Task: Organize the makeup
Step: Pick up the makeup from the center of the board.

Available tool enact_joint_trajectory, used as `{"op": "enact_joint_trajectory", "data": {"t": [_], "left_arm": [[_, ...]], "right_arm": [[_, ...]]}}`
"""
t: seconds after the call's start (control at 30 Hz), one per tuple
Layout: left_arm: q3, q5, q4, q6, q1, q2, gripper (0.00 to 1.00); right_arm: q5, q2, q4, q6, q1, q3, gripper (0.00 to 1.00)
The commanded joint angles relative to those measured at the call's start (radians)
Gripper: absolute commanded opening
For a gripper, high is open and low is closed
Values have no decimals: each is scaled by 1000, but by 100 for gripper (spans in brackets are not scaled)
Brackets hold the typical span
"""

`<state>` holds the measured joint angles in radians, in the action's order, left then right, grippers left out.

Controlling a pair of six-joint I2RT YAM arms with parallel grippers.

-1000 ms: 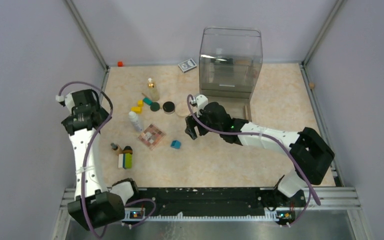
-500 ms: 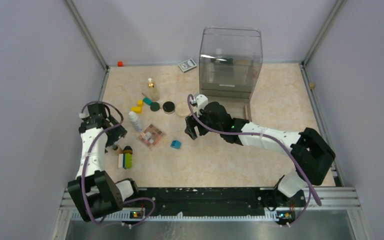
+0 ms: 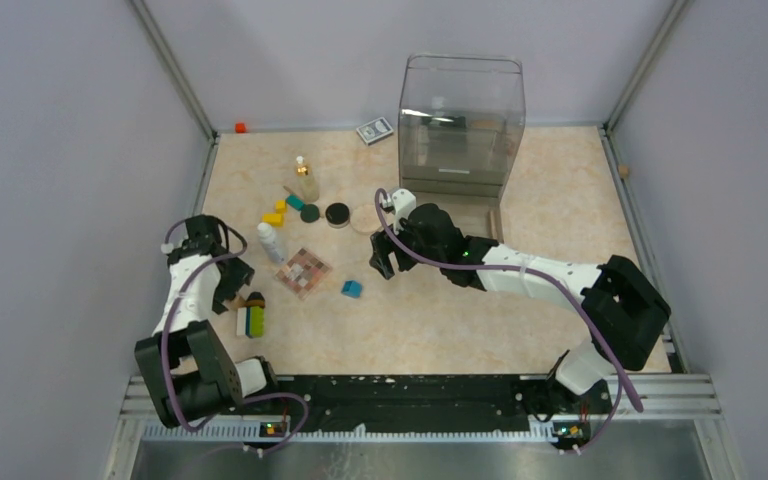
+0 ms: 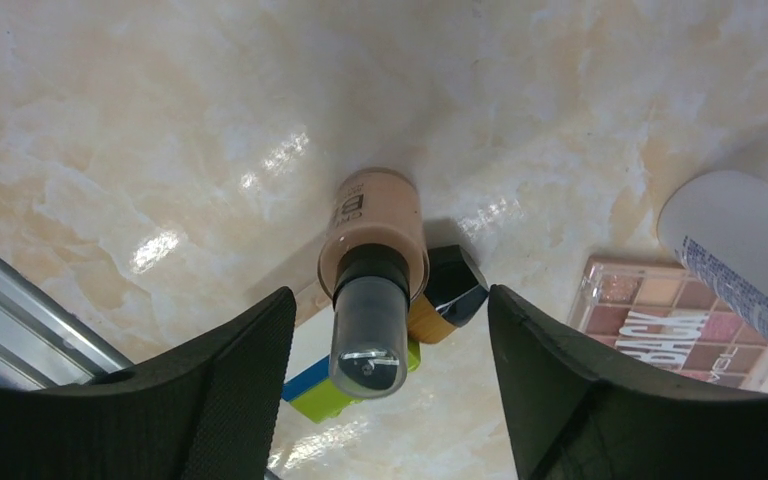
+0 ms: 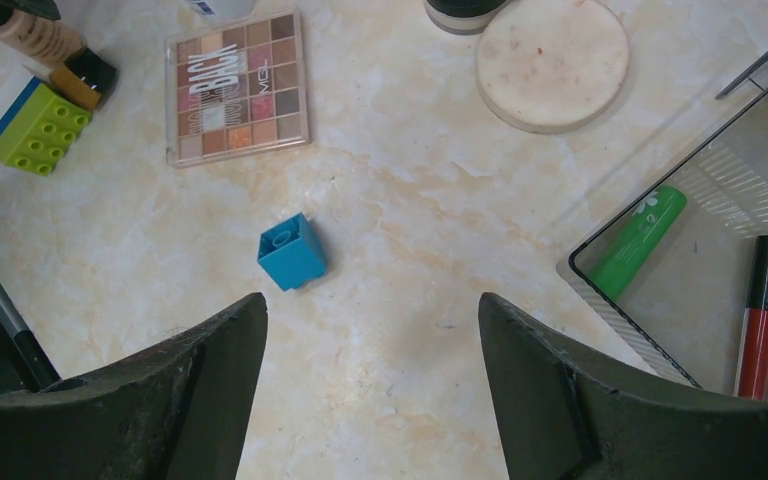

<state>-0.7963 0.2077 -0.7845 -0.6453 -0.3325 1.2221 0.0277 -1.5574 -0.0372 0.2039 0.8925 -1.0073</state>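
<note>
A tan tube [image 4: 372,235] with a dark cap stands upright between the fingers of my left gripper [image 4: 390,300]. The jaws are open, with a gap on each side of it. In the top view this gripper [image 3: 222,285] is low at the table's left. To its right are the white bottle [image 3: 272,242] and the pinkish checkered palette [image 3: 303,272]. Farther back are the gold-capped clear bottle [image 3: 305,180], the black round compact [image 3: 337,213] and the beige round disc [image 3: 364,220]. My right gripper [image 3: 380,262] hangs open over bare table.
A blue cube [image 5: 291,252] lies just ahead of the right fingers. A green-and-blue block [image 4: 340,385] and a black-and-wood piece [image 4: 450,300] lie beside the tube. A clear tray [image 5: 600,285] holds a green tube [image 5: 638,240] and a red lip gloss [image 5: 760,320]. A tall clear container [image 3: 460,125] stands at the back.
My left arm has swung down and toward the near edge, bringing its gripper around the tan tube, and its jaws have narrowed a little. The right arm has not moved.
</note>
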Motion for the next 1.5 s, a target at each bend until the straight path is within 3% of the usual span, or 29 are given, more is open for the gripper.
{"op": "enact_joint_trajectory", "data": {"t": [0.0,0.4,0.67,0.93,1.13,1.47], "left_arm": [[8,34,69,-32,-5,32,73],[-2,96,101,-22,-6,70,56],[18,75,121,-16,-7,79,37],[62,-82,143,-7,-5,61,19],[138,-202,129,-20,3,7,15],[157,-223,112,-180,287,2,14]], "right_arm": [[-4,45,-29,-8,-6,3,76],[-17,41,-23,-16,-8,0,76],[-17,40,-23,-16,-9,0,76],[-18,38,-24,-16,-8,-2,76],[-21,36,-21,-18,-8,-4,76],[-22,30,-21,-17,-8,-9,76]]}}
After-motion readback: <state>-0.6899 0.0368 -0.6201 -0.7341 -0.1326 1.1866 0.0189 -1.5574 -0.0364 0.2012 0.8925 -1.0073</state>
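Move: The skin-toned makeup bottle stands between the left hand's open fingers, only about 1 cm ahead and 1 cm to the left, its middle some 2 cm below. From that hand, the small brown jar is about 3 cm right; the green-white block 4 cm back and 2 cm right; the palette 7 cm ahead and 12 cm right; the white bottle 10 cm ahead and 8 cm right. From the right hand the makeup bottle lies about 29 cm left and 10 cm back. The makeup bottle gets pinched just under its cap: the left hand eases 1–2 cm left, 1 cm forward and 1 cm down as the fingers close onto it. Then, keeping its grip and height, it carries the bottle about 9 cm right and a little forward, away from the block and towards the palette, speeding up, while the wrist turns some 15 degrees, partly clockwise. ##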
